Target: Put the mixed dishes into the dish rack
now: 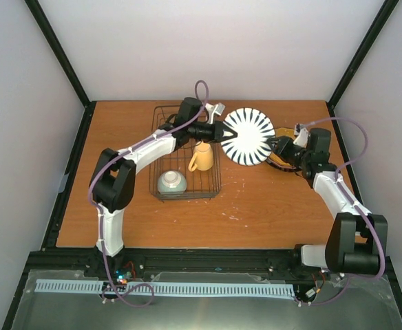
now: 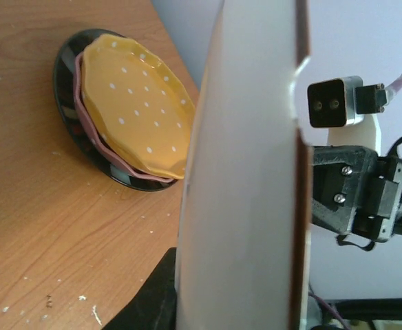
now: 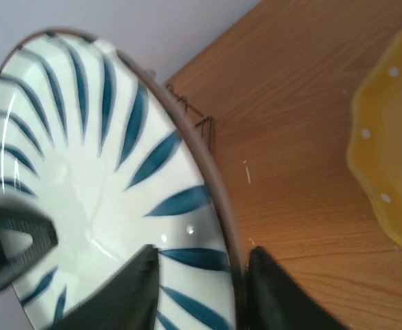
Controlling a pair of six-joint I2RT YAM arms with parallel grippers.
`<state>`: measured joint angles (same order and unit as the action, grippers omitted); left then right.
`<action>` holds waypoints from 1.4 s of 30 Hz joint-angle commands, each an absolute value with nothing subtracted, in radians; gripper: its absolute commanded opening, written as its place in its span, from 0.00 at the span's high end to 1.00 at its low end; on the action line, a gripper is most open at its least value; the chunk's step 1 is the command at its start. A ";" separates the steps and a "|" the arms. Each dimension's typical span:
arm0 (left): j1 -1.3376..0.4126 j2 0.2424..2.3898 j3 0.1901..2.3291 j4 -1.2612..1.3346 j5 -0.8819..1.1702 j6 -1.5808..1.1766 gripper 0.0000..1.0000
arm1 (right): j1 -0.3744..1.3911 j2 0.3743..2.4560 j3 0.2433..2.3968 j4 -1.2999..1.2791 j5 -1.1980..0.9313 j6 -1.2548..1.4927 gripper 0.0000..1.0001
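Note:
The white plate with dark radial stripes hangs upright in the air between both arms, to the right of the dish rack. My left gripper is shut on its left edge. In the left wrist view the plate's pale back fills the jaws. My right gripper stands open around the plate's right rim, with its fingers apart on either side. A yellow mug and a pale blue-green bowl sit in the rack.
A stack lies on the table under the right arm: the orange-yellow scalloped plate on the pink plate on the dark-rimmed plate. The right wrist camera faces the left one closely. A corner of the rack shows behind the plate.

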<state>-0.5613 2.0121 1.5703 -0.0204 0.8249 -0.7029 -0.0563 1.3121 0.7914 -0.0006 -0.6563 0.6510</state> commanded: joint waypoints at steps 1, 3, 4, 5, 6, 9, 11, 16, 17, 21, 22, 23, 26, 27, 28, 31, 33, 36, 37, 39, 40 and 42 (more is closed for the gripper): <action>-0.610 1.892 1.704 -0.267 0.681 -0.469 0.99 | -0.017 1.277 0.874 -0.026 -0.658 0.606 0.56; -0.606 1.847 1.753 -0.386 0.575 -0.415 0.99 | -0.018 1.257 0.880 -0.072 -0.592 0.568 0.50; -0.605 1.824 1.780 -0.446 0.516 -0.395 0.99 | -0.018 1.246 0.883 -0.096 -0.560 0.550 0.49; -0.600 1.806 1.807 -0.498 0.462 -0.379 0.99 | -0.018 1.236 0.886 -0.117 -0.523 0.533 0.49; -0.594 1.789 1.838 -0.555 0.389 -0.365 0.99 | -0.018 1.227 0.888 -0.135 -0.486 0.519 0.49; -0.580 1.758 1.944 -0.739 0.197 -0.340 0.99 | -0.018 1.202 0.893 -0.185 -0.390 0.484 0.48; -0.570 1.752 2.024 -0.859 0.070 -0.331 0.99 | -0.018 1.189 0.891 -0.207 -0.338 0.470 0.48; -0.543 1.784 2.227 -1.144 -0.232 -0.328 0.99 | -0.018 1.198 0.908 -0.242 -0.332 0.440 0.49; -0.536 1.797 2.264 -1.189 -0.273 -0.331 0.99 | -0.018 1.203 0.908 -0.242 -0.338 0.437 0.49; -0.512 1.829 2.316 -1.299 -0.409 -0.341 0.99 | -0.018 1.219 0.910 -0.239 -0.369 0.430 0.50; -0.508 1.836 2.300 -1.317 -0.435 -0.344 0.99 | -0.018 1.222 0.909 -0.238 -0.373 0.427 0.50; -0.504 1.833 2.268 -1.319 -0.454 -0.346 0.99 | -0.018 1.223 0.910 -0.238 -0.377 0.425 0.50; -0.497 1.826 2.191 -1.318 -0.490 -0.365 0.99 | -0.018 1.226 0.910 -0.237 -0.385 0.419 0.50; -0.495 1.827 2.171 -1.320 -0.504 -0.369 0.99 | -0.018 1.226 0.909 -0.238 -0.385 0.416 0.50; -0.494 1.829 2.157 -1.319 -0.513 -0.375 0.99 | -0.018 1.226 0.908 -0.239 -0.385 0.413 0.50; -0.494 1.847 2.138 -1.318 -0.523 -0.384 0.99 | -0.018 1.224 0.901 -0.234 -0.387 0.407 0.50; -0.494 1.861 2.135 -1.318 -0.529 -0.389 0.99 | -0.018 1.224 0.899 -0.234 -0.389 0.404 0.51; -0.494 1.880 2.136 -1.318 -0.541 -0.391 0.99 | -0.018 1.221 0.895 -0.229 -0.393 0.400 0.51; -0.494 1.884 2.136 -1.317 -0.543 -0.392 0.99 | -0.018 1.221 0.893 -0.227 -0.391 0.398 0.51; -0.493 1.896 2.136 -1.317 -0.549 -0.398 0.99 | -0.018 1.224 0.893 -0.227 -0.391 0.395 0.51; -0.494 1.903 2.135 -1.316 -0.549 -0.400 0.99 | -0.018 1.225 0.893 -0.227 -0.391 0.394 0.51; -0.494 1.917 2.133 -1.316 -0.550 -0.406 0.99 | -0.018 1.227 0.891 -0.226 -0.393 0.394 0.51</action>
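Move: The striped plate is already in the left fingers by its left rim. The left-hand slots of the dish rack, where it is bound, lie about 28 cm to the left hand's left, level with it fore and aft and some 14 cm below. The mug stands 11 cm left and 3 cm back, the bowl 22 cm left and 13 cm back, both about 15 cm down. From the right hand the plate's middle is 9 cm left and 3 cm ahead; the yellow plate lies 6 cm right, 6 cm ahead, 15 cm down. The striped plate is let go by the right fingers, which open and draw off a few centimetres right and slightly up. The left hand keeps its pinch and carries the plate some 27 cm left, arching up nearly 15 cm over the rack before sinking about 10 cm, while the wrist swings its fingers from pointing right to mostly down. ##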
